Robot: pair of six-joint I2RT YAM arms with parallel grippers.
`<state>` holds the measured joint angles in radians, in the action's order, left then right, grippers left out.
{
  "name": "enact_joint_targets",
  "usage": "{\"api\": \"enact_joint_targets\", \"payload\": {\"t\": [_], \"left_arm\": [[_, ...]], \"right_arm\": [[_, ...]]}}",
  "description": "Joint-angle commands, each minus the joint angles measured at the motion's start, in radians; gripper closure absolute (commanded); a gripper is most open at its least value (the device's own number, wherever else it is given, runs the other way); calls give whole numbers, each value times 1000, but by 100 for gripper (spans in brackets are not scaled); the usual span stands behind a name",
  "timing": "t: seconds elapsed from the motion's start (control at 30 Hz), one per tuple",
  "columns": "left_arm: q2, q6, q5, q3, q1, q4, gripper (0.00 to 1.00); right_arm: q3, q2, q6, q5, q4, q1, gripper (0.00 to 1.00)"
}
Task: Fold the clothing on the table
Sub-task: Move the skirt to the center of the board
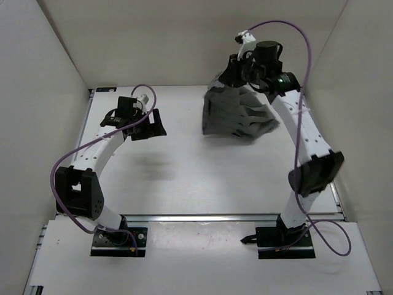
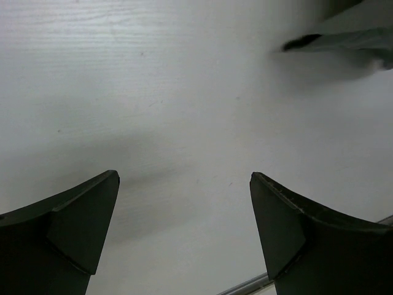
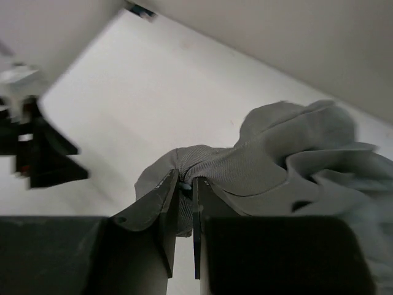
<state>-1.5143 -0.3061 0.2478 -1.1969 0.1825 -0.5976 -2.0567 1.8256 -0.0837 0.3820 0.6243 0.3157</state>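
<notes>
The clothing (image 1: pixel 236 114), a dark grey pleated garment, hangs bunched at the back right of the table (image 1: pixel 184 166), lifted at its top edge. My right gripper (image 1: pixel 235 77) is shut on a fold of that edge. In the right wrist view the fabric (image 3: pixel 276 163) is pinched between the two dark fingers of the right gripper (image 3: pixel 186 183). My left gripper (image 1: pixel 149 124) hovers open over bare table at the left, apart from the garment. In the left wrist view the left gripper (image 2: pixel 184 179) has nothing between its fingers, and a corner of the clothing (image 2: pixel 350 34) shows at the top right.
White walls (image 1: pixel 37 92) close in the table on the left, back and right. A metal rail (image 1: pixel 233 217) runs along the near edge in front of the arm bases. The right arm's purple cable (image 1: pixel 307 43) arches above the garment.
</notes>
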Motion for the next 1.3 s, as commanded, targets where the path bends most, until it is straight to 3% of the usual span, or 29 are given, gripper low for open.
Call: {"api": "enact_joint_targets", "payload": {"t": [0.0,0.17,0.27,0.43,0.6,0.73,0.83,1.03,1.13,1.27], "left_arm": [[58,-56,113,-41,-61,55,1],[238,-152,144,37,-115,165,1],[284,-159,93,34,-103,160,1],[284,-185,97,26,-94,171,1],[232,-215,122,48,-83,194,1],[186,-220,116,45,-52,174,1],[149,-211,125,43,-57,164,1],[109,-211,127,57,-14,162,1],[105,-218,136,63,-2,164,1],[105,-212,134,53,9,163,2]], "right_arm": [[62,-296,48,158,-267,32,100],[156,-475,21,182,-397,54,100],[308,-525,-86,250,-532,-77,100],[484,-401,-168,226,-563,-205,100],[417,-108,-177,181,-430,-219,100],[236,170,-179,169,-310,-196,100],[214,263,-189,149,-296,-172,99],[233,310,-220,233,-317,-176,100],[208,288,-241,328,-380,-167,100],[158,256,-219,340,-382,-127,100]]}}
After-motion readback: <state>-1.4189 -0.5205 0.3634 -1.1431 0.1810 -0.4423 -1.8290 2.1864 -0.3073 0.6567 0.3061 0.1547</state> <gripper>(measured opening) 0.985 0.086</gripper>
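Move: Below and behind the right hand, which holds the skirt by an edge high in the air, is the board's centre: some 14 cm back, 6 cm to its left and 35 cm down. The skirt's hanging body is about 5 cm back, 3 cm to the right and 15 cm below that hand; the empty left gripper is roughly 11 cm back, 22 cm to its left and 21 cm lower. From the left hand, the board's centre is about 5 cm back, 16 cm right and 14 cm down. Flinging the skirt, the right hand keeps its pinch and swings back and up about 20 cm with the fingers tipping up, then whips forward and far down towards the board, tipping the fingers down again, before rising slightly, ending some 22 cm below its start. The left hand, empty and open, rises about 12 cm clear, then sinks most of the way back. ##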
